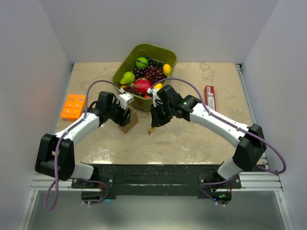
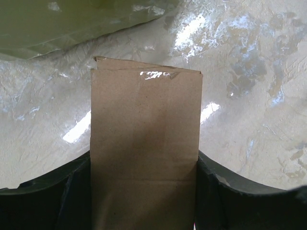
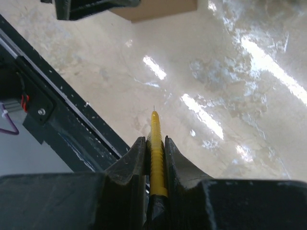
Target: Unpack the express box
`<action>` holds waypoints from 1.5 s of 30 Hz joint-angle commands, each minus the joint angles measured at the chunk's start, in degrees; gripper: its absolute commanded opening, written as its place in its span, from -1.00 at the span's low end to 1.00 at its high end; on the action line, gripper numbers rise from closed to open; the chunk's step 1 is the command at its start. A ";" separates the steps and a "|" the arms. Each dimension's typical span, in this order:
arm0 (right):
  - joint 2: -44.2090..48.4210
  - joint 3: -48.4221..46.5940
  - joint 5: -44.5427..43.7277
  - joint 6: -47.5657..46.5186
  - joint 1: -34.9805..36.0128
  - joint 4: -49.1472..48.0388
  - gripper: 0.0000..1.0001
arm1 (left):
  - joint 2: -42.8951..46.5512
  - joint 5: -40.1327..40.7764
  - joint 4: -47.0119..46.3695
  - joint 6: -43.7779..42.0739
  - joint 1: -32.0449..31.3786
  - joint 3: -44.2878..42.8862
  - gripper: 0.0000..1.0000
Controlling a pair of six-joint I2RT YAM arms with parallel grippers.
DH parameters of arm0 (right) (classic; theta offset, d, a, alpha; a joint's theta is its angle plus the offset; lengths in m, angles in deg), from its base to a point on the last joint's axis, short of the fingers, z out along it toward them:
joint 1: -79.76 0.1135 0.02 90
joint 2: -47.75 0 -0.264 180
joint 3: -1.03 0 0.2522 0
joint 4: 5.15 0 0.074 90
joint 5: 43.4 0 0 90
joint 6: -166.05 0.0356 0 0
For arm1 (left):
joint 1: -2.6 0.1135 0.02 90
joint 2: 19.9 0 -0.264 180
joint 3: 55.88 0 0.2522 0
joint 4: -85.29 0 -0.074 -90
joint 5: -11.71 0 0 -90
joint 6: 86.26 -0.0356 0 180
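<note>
The express box [image 1: 128, 122] is a small plain brown cardboard box on the table, just in front of the green tub. My left gripper [image 1: 125, 115] is shut on it; in the left wrist view the box [image 2: 145, 153] fills the gap between the two black fingers, its far edge taped. My right gripper [image 1: 154, 123] is shut on a slim yellow cutter [image 3: 156, 153] with a thin blade tip, pointing down at the table right of the box. A corner of the box [image 3: 158, 9] shows at the top of the right wrist view.
A green tub [image 1: 125, 64] full of fruit stands at the back middle. An orange tray [image 1: 73, 106] lies at the left. A slim red packet [image 1: 209, 97] lies at the right. The table's dark front rail [image 3: 57, 120] runs near the cutter.
</note>
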 commanded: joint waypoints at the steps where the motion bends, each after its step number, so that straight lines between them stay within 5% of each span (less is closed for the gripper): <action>1: 3.78 -2.03 -2.43 -2.84 -2.59 2.77 -1.00 | -1.36 -4.27 2.95 -0.17 0.48 0.05 -1.00; 4: 3.95 -3.61 -5.32 -5.29 -4.36 2.94 -1.00 | -0.57 -10.09 4.45 -1.84 0.57 -0.13 -0.51; 6: 4.04 -4.40 -7.16 -6.88 -5.58 2.68 -1.00 | -0.04 -10.62 5.24 -1.84 0.48 -0.65 0.44; 8: 3.69 -5.28 -8.75 -8.73 -6.72 1.63 -1.00 | 0.57 -9.31 5.16 -1.93 0.48 -0.83 0.99; 14: 4.04 -6.77 -10.60 -11.89 -9.63 -3.12 -1.00 | 0.58 -1.48 1.02 -4.12 0.91 1.19 0.99; 23: 2.90 -9.93 -11.75 -14.36 -13.23 -4.53 -1.00 | -7.14 -20.80 8.48 -6.68 8.91 -4.61 0.53; 28: 3.51 -9.33 -11.75 -15.06 -13.41 -4.44 -1.00 | -13.13 -42.84 16.74 -13.16 14.44 -6.10 0.46; 31: 4.21 -8.01 -11.75 -15.24 -13.59 -4.09 -1.00 | -19.79 -54.80 34.61 -27.36 14.54 -10.74 0.52; 33: 4.39 -7.48 -11.75 -15.33 -13.59 -4.00 -1.00 | -29.71 -60.18 58.44 -52.90 14.54 -15.74 0.53; 36: 4.66 -6.78 -11.75 -15.33 -13.76 -4.26 -1.00 | -32.56 -56.07 57.81 -50.96 15.33 -15.08 0.67; 37: 4.74 -6.86 -11.66 -15.33 -13.76 -4.44 -1.00 | -31.43 -55.45 53.71 -47.23 15.51 -14.37 0.99; 41: 4.92 -7.22 -11.75 -15.33 -14.02 -4.97 -1.00 | -19.95 -40.75 27.97 -14.95 17.88 -9.11 1.00; 45: 5.36 -6.86 -11.75 -15.06 -14.29 -5.67 -1.00 | -13.49 -26.90 14.04 -7.47 17.97 -8.48 1.00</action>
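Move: The express box is already between the left fingers, its middle about 2 cm back, 2 cm right and 2 cm below that hand. From the left hand the green fruit basket's middle is some 17 cm ahead and 9 cm right, and the orange tray 22 cm left and 2 cm ahead. From the right hand, which holds the yellow knife, the basket is about 23 cm ahead and 4 cm left, the express box 4 cm ahead and 12 cm left, the red carton 14 cm ahead and 25 cm right. The left hand spreads its fingers fully and lets go of the express box, part-closes them while it rolls its left side down and tips its fingers downward some 45 degrees, then draws back about 8 cm and ends just left of the box, fingers wide again. Meanwhile the right hand, still gripping the knife, pulls away forward about 12 cm, right and up, tilting its fingers outward, and stays beside the basket's near right side. ##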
